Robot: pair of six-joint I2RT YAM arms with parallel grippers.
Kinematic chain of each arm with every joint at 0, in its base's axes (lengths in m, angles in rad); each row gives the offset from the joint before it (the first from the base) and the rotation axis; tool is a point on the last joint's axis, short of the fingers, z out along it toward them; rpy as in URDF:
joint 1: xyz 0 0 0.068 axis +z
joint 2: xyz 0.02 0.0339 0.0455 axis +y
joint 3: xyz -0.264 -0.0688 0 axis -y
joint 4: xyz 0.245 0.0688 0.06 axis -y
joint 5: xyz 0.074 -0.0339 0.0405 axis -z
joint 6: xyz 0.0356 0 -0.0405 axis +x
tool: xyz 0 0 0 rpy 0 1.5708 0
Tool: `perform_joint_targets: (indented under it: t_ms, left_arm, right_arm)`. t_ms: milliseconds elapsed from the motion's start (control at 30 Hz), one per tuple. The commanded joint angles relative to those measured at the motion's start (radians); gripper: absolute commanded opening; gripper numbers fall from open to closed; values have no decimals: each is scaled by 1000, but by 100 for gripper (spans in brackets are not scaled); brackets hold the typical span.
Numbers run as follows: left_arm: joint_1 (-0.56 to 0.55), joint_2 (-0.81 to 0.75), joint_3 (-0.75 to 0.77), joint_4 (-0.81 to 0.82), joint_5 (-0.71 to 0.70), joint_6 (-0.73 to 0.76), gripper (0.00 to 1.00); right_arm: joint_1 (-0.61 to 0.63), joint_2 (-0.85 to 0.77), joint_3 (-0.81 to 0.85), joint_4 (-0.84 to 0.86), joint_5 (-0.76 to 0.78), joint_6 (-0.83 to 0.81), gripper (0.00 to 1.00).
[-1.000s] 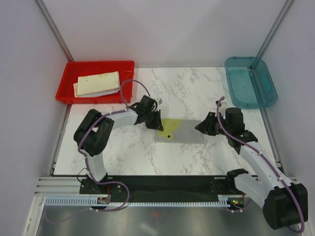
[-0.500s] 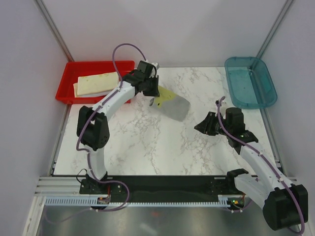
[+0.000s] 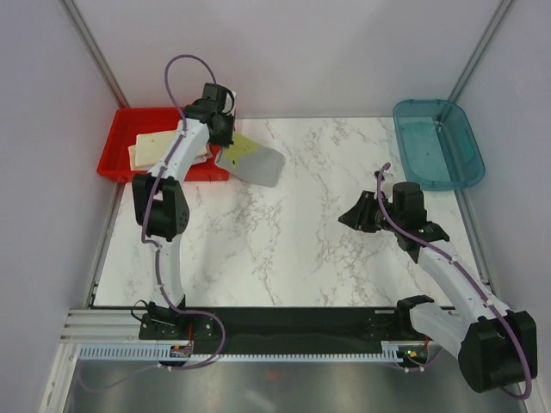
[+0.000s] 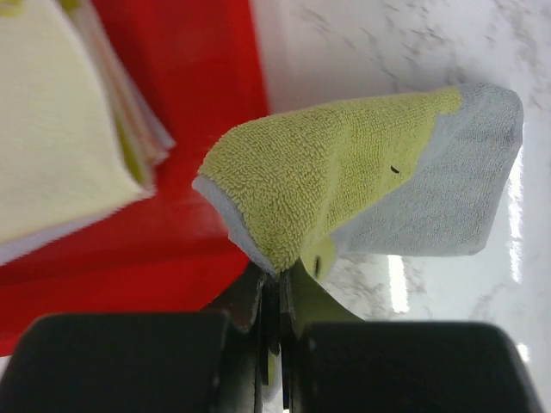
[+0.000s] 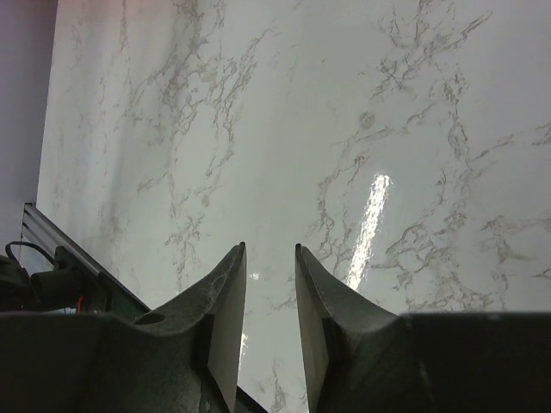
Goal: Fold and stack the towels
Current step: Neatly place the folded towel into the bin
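My left gripper [image 3: 225, 138] is shut on the edge of a folded grey towel with a yellow patch [image 3: 256, 162]. The towel hangs above the table beside the right end of the red bin [image 3: 120, 129]. In the left wrist view the towel [image 4: 344, 172] droops from the pinched jaws of the left gripper [image 4: 280, 275], yellow side up, over the marble table. A stack of folded cream-yellow towels [image 3: 164, 146] lies in the bin, and in the left wrist view that stack [image 4: 60, 129] sits at upper left. My right gripper [image 3: 347, 218] hovers open over bare marble, and in its own wrist view the right gripper [image 5: 269, 251] holds nothing.
A teal bin [image 3: 435, 142] stands at the far right corner with nothing showing inside. The marble table [image 3: 301, 258] runs between the two bins. Grey walls close off the left, right and back.
My left arm lifted the grey and yellow towel off the table's middle and carried it back-left to the red bin. The right gripper drew back slightly and its jaws spread a little.
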Motion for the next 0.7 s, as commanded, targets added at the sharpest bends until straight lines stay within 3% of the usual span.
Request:
perform_joint_targets:
  t_ms: [0, 267, 667]
  left_arm:
    - [92, 31, 117, -18, -82, 140, 2]
    - [257, 112, 258, 56, -7, 103, 2]
    - [461, 175, 312, 143, 98, 129, 2]
  right_arm:
    - [-5, 19, 36, 45, -15, -37, 37]
    - [-5, 73, 31, 77, -7, -51, 37]
    - [-25, 148, 56, 78, -4, -63, 37]
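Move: The towel stack in the red bin that I carry the folded towel to lies about 20 cm to my left hand's left, some 5 cm farther out and 11 cm below. The bin's right wall is nearly underneath, roughly 2 cm to the hand's right and 4 cm ahead, its rim some 6 cm lower. From my right hand the stack is about 33 cm ahead, 54 cm left and 11 cm lower. With the fingers still shut on the towel's edge, I swing my left hand some 23 cm left and about 7 cm forward, away from the bin's right wall and over the stack, rising slightly, then easing down a little. The wrist turns about 20 degrees counter-clockwise as the towel's free part hangs off to the right. My empty right hand sinks a couple of centimetres over bare table. ##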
